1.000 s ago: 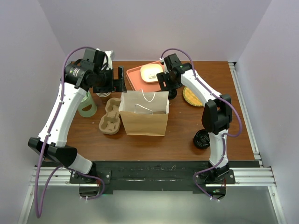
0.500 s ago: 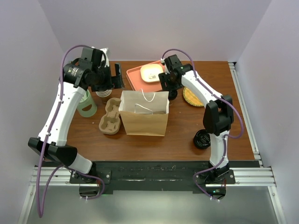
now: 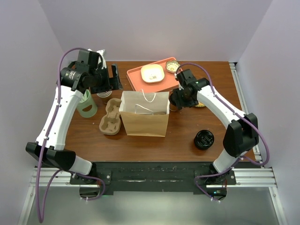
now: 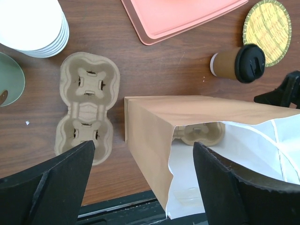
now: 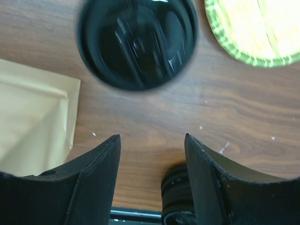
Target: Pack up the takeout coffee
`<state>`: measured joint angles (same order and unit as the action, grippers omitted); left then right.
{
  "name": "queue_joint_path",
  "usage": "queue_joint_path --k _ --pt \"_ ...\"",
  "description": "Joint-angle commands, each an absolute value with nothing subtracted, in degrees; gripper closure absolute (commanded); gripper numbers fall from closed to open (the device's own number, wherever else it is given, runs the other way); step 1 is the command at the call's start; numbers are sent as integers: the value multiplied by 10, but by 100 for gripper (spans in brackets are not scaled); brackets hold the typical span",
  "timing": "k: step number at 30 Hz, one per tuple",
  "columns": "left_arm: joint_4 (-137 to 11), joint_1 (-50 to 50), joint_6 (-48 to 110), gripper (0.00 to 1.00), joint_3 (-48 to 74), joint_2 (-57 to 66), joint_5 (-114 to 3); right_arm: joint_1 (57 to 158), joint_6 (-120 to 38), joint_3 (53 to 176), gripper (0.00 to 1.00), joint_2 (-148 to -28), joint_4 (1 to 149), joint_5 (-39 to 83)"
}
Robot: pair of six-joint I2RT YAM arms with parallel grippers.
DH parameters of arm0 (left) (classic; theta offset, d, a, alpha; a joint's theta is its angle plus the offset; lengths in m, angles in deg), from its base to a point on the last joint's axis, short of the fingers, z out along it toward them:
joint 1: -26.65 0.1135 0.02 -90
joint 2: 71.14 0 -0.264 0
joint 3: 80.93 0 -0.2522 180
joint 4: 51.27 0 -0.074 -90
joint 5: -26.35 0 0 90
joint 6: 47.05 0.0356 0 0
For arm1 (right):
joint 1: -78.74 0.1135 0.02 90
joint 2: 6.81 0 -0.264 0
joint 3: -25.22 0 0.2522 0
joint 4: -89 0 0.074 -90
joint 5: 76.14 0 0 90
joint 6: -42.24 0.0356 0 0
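Note:
The takeout coffee [image 4: 238, 61], a small brown cup with a black lid, stands on the table behind the brown paper bag [image 3: 145, 116]. From the right wrist its lid [image 5: 138, 41] shows blurred, just beyond the fingertips. My right gripper [image 3: 180, 99] hovers over it at the bag's far right corner, open [image 5: 152, 137], nothing between its fingers; the top view shows part of the cup. My left gripper [image 3: 112, 79] is raised left of and behind the bag, open [image 4: 143, 145], and looks down onto the bag's open mouth [image 4: 187, 140]. A pulp carrier [image 4: 201, 133] lies inside the bag.
Another pulp carrier [image 3: 110, 116] lies left of the bag, beside a green cup [image 3: 86, 105] and a stack of cream cups [image 4: 33, 23]. A pink tray [image 3: 143, 82] with a plate sits behind. A yellow woven coaster [image 4: 267, 23] and a black round piece [image 3: 204, 139] lie right.
My right arm swung out from the tray to the bag's far right corner, elbow moving right, jaws narrowing. A small bowl on the tray came into view. My left gripper drifted slightly left.

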<state>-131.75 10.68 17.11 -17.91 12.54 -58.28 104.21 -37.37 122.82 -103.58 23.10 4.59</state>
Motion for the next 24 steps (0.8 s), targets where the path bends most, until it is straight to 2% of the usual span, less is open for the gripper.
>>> queue_joint_path --k 1,6,20,24 --pt "-1295 109 184 9 -179 117 -569 1040 -369 1230 39 -1009 261 25" --pt "-1295 109 189 9 -188 117 -562 1039 -384 1298 35 -1049 257 30" --pt "-1317 109 204 9 -196 121 -555 1039 -447 1458 13 -1190 266 117" --pt "-1325 109 209 9 -205 122 -560 1038 -453 1472 12 -1212 265 111"
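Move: Ahead and to the left of the empty right hand stands the lidded coffee cup, about 9 cm farther out and 4 cm left, its middle some 5 cm below the fingertips. The paper bag's middle is about 15 cm left and 2 cm back; the yellow round mat lies some 14 cm ahead, 5 cm right and 11 cm down. From the left hand the cup is roughly 10 cm ahead, 27 cm to the right and 22 cm below. Going back out to the coffee cup, the right hand travels about 9 cm forward and 5 cm left, arching up a couple of centimetres on the way and sinking nearly 2 cm at the end. Meanwhile the fingers open from roughly half to nearly full and the hand turns slightly counter-clockwise, bringing the fingers to either side of the black lid; contact can't be made out. ##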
